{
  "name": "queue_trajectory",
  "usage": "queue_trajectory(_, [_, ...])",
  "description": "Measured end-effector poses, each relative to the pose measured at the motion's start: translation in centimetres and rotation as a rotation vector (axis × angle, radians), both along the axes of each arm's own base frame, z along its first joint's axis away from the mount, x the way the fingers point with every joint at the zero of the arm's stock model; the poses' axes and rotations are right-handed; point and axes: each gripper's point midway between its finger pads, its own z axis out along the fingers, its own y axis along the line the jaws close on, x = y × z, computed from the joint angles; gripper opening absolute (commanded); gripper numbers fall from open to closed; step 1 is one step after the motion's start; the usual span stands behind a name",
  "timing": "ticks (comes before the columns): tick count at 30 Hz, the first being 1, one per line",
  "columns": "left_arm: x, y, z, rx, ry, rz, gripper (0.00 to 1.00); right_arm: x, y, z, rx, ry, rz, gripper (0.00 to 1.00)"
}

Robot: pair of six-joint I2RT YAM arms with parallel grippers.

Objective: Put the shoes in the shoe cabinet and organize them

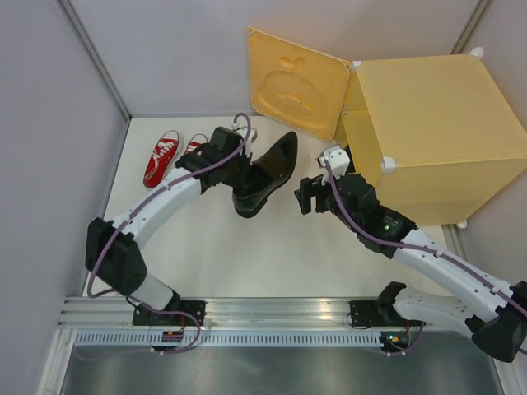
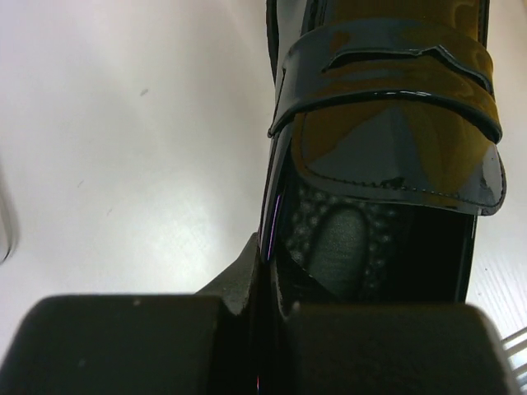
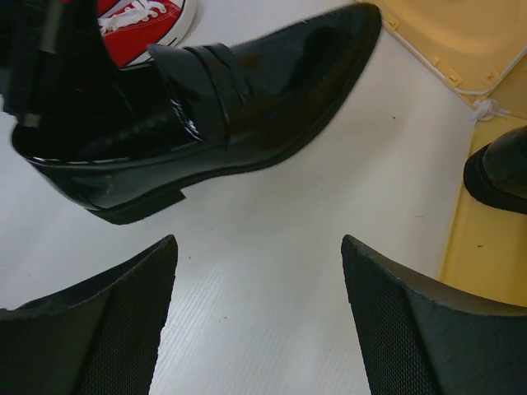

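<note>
My left gripper (image 1: 244, 171) is shut on the side wall of a glossy black dress shoe (image 1: 268, 173), near its heel opening. In the left wrist view the shoe (image 2: 395, 107) is in the right half of the frame, and its rim is pinched in the gripper (image 2: 268, 280). Its toe points toward the open door (image 1: 296, 82) of the yellow shoe cabinet (image 1: 428, 132). My right gripper (image 1: 306, 196) stands open beside the shoe, in front of the cabinet, holding nothing (image 3: 257, 271). Another black shoe (image 3: 501, 169) sits on the cabinet floor. Two red sneakers (image 1: 161, 156) (image 1: 193, 148) lie at the back left.
Grey walls close in the white table (image 1: 247, 263) at the left and back. The cabinet door leans open against the back wall. A metal rail (image 1: 272, 313) with both arm bases runs along the near edge.
</note>
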Motion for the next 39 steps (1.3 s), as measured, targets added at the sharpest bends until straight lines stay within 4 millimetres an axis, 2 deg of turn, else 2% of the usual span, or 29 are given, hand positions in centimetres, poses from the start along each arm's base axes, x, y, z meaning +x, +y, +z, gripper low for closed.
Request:
queue_trajectory(3, [1.0,-3.8,-1.4,0.012,0.008,-0.142,0.02,-0.2,-0.3,0.0,0.005,0.001,-0.004,0.84])
queue_trajectory(7, [0.9,-8.2,-4.9,0.066,0.040,-0.317,0.02,-0.4,-0.7,0.0,-0.002,0.005,-0.014,0.84])
queue_trajectory(10, [0.1,-9.9,-7.4,0.094,0.080,-0.403,0.02,-0.5,-1.0,-0.2,-0.012,0.010,-0.022,0.84])
queue_trajectory(13, [-0.4,-10.6,-9.5,0.111,0.122,-0.459,0.03,-0.6,-1.1,-0.4,-0.018,0.015,-0.026,0.84])
queue_trajectory(15, [-0.4,-10.6,-10.5,0.124,0.136,-0.473,0.09,-0.6,-1.1,-0.4,-0.020,0.017,-0.026,0.84])
queue_trajectory(16, [-0.4,-10.5,-10.9,0.130,0.142,-0.477,0.20,-0.6,-1.1,-0.5,-0.021,0.018,-0.026,0.84])
queue_trajectory(18, [-0.3,-10.4,-11.5,0.139,0.150,-0.483,0.29,-0.5,-1.1,-0.6,-0.025,0.020,-0.026,0.84])
queue_trajectory(19, [-0.2,-10.5,-11.5,0.137,0.146,-0.484,0.39,-0.5,-1.1,-0.7,-0.026,0.022,-0.026,0.84])
queue_trajectory(20, [-0.1,-10.5,-11.5,0.136,0.143,-0.484,0.40,-0.5,-1.1,-0.8,-0.028,0.024,-0.026,0.84])
queue_trajectory(22, [0.2,-10.7,-11.3,0.132,0.129,-0.484,0.62,-0.4,-1.0,-1.0,-0.033,0.029,-0.026,0.84])
queue_trajectory(23, [0.3,-10.8,-11.2,0.132,0.120,-0.486,0.63,-0.4,-1.0,-1.1,-0.036,0.032,-0.025,0.84])
queue_trajectory(24, [0.4,-10.8,-11.2,0.131,0.117,-0.482,0.75,-0.4,-1.0,-1.3,-0.041,0.036,-0.025,0.84])
queue_trajectory(27, [0.6,-10.7,-11.0,0.134,0.109,-0.475,0.98,-0.5,-1.0,-1.6,-0.051,0.046,-0.025,0.84])
queue_trajectory(30, [0.9,-10.5,-10.1,0.134,0.089,-0.451,1.00,-0.6,-1.1,-2.1,-0.064,0.061,-0.021,0.84])
queue_trajectory(33, [1.3,-10.2,-7.6,0.105,0.043,-0.417,1.00,-0.8,-1.0,-2.4,-0.075,0.076,-0.011,0.84])
queue_trajectory(36, [2.0,-9.2,-3.3,0.046,-0.029,-0.344,1.00,-0.9,-0.5,-2.7,-0.085,0.100,0.012,0.84])
queue_trajectory(39, [3.1,-6.9,1.8,-0.010,-0.123,-0.219,1.00,-0.9,0.4,-2.8,-0.093,0.126,0.041,0.83])
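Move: The black shoe still pinched by its rim in the left hand is bound for bare table about 17 cm right of that hand, 3 cm back and 15 cm below. Still from the left hand, the cabinet's opening is some 32 cm right and 4 cm ahead, and the nearer red sneaker about 13 cm left and 13 cm ahead. From the right hand, the landing spot lies roughly 4 cm left, 3 cm ahead, 22 cm down. The black shoe is carried about 10 cm right and lowered some 11 cm by the left hand, turning clockwise nearly 30 degrees so its toe swings towards the cabinet. The left fingers then open wide, letting go of the rim, and rise some 13 cm clear, drifting left and slightly forward. The open, empty right hand sinks about 3 cm over the shoe, tipping slightly down. ##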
